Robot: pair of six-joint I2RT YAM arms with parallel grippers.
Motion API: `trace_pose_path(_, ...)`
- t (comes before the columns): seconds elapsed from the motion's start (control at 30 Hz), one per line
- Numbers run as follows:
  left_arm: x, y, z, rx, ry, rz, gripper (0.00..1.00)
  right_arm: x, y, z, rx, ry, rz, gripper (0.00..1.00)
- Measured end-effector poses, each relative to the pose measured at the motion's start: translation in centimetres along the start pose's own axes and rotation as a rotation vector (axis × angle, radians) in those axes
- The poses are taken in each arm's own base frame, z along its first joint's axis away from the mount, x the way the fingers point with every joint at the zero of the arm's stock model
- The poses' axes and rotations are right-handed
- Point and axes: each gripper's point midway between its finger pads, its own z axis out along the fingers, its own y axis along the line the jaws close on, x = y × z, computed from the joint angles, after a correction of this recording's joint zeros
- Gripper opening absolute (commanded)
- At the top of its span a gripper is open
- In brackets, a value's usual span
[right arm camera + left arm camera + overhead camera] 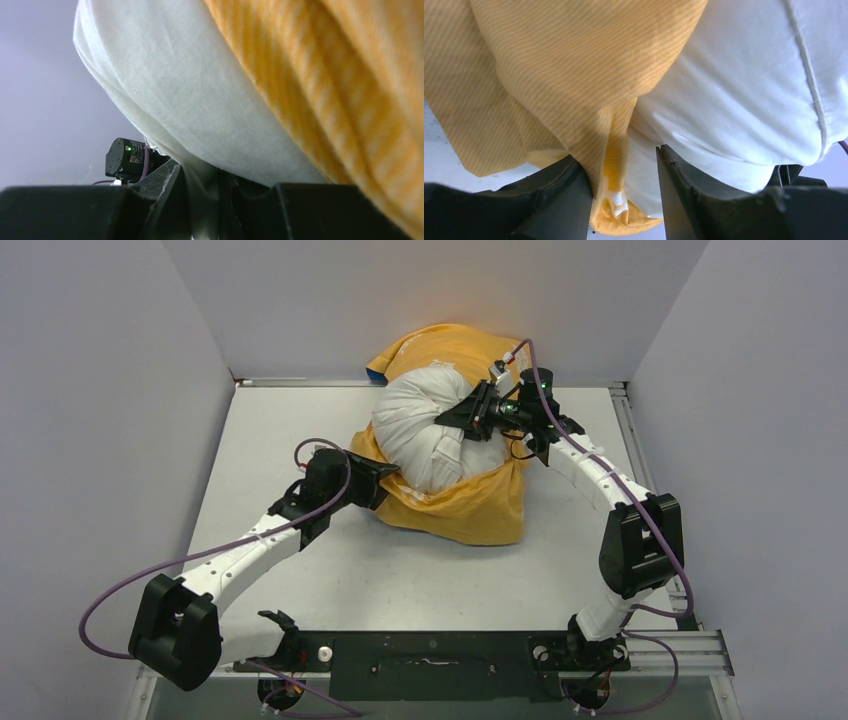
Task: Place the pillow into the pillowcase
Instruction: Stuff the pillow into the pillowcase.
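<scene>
The plump off-white pillow (425,430) lies at the back middle of the table, with its near and right parts inside the orange-yellow pillowcase (480,510). A sliver of blue (378,375) shows at the case's back. My left gripper (388,478) is at the case's left rim. In the left wrist view its jaws (619,155) are part open around a pleat of pillowcase (549,65), with pillow (734,90) cloth beside it. My right gripper (447,420) sits on top of the pillow. It (202,172) is shut on a pinch of pillow (190,100) cloth, beside the pillowcase (350,100).
Grey walls close in the white table (300,560) at the left, back and right. A metal rail (640,455) runs along the right edge. Purple cables loop off both arms. A black motor housing with a green light (127,157) shows in the right wrist view.
</scene>
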Motion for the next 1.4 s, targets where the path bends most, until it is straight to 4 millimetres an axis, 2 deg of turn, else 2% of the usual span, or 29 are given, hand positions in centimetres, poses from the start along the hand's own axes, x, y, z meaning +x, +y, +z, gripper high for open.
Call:
trace_pose_path(0.13, -0.2, 0.0, -0.6, -0.029, -0.012, 0.035, 0.46, 0.0, 0.0, 0.0, 0.0, 0.0, 0.0, 0.06)
trace_pose_path(0.2, -0.5, -0.8, -1.5, -0.029, -0.032, 0.07, 0.46, 0.0, 0.0, 0.0, 0.0, 0.0, 0.0, 0.06)
trace_pose_path(0.5, -1.6, -8.4, -7.4, 0.122, -0.129, 0.253, 0.46, 0.1, -0.2, 0.0, 0.0, 0.0, 0.003, 0.06)
trace_pose_path(0.6, -1.8, -9.0, -8.1, 0.126, -0.147, 0.299, 0.43, 0.2, -0.4, 0.1, 0.001, 0.002, 0.005, 0.06)
trace_pose_path(0.73, -2.0, -8.9, -8.3, 0.078, -0.152, 0.368, 0.43, 0.2, -0.4, 0.1, 0.0, 0.001, 0.004, 0.06)
trace_pose_path(0.83, -2.1, -9.1, -8.4, 0.08, -0.161, 0.393, 0.36, 0.2, -0.4, 0.1, -0.001, 0.001, 0.003, 0.06)
trace_pose_path(0.97, -2.1, -7.7, -7.1, 0.073, -0.154, 0.38, 0.3, 0.1, -0.4, 0.1, -0.002, 0.001, 0.002, 0.06)
trace_pose_path(1.2, -1.1, -3.8, -1.0, -0.024, -0.074, 0.326, 0.24, 0.2, -0.3, 0.1, -0.003, 0.0, 0.001, 0.06)
trace_pose_path(1.3, -1.0, -3.0, 0.8, -0.046, -0.062, 0.301, 0.23, 0.2, -0.3, 0.1, -0.003, 0.0, 0.001, 0.06)
trace_pose_path(1.4, -1.0, -2.8, 1.6, -0.047, -0.054, 0.275, 0.21, 0.2, -0.3, 0.1, -0.002, 0.001, 0.002, 0.06)
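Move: The white pillow's middle is about 8 cm ahead of the left hand, 9 cm to its right and roughly 5 cm lower. A yellow fold of the pillowcase rim runs between its half-open fingers, while the case's near rim sags some 5 cm back, 11 cm right and 6 cm below the hand. The right hand grips the pillow's top, with the pillow's middle roughly 12 cm below it and 3 cm back. The left fingertips come free of the pillowcase fold and end against the pillow's near-left side, beside the rim. The left hand first lifts about 12 cm, drifting some 4 cm left and tipping the fingers up, then drops about 10 cm while reaching forward and right, half closing its fingers. The right hand stays put, still pinching the pillow. ##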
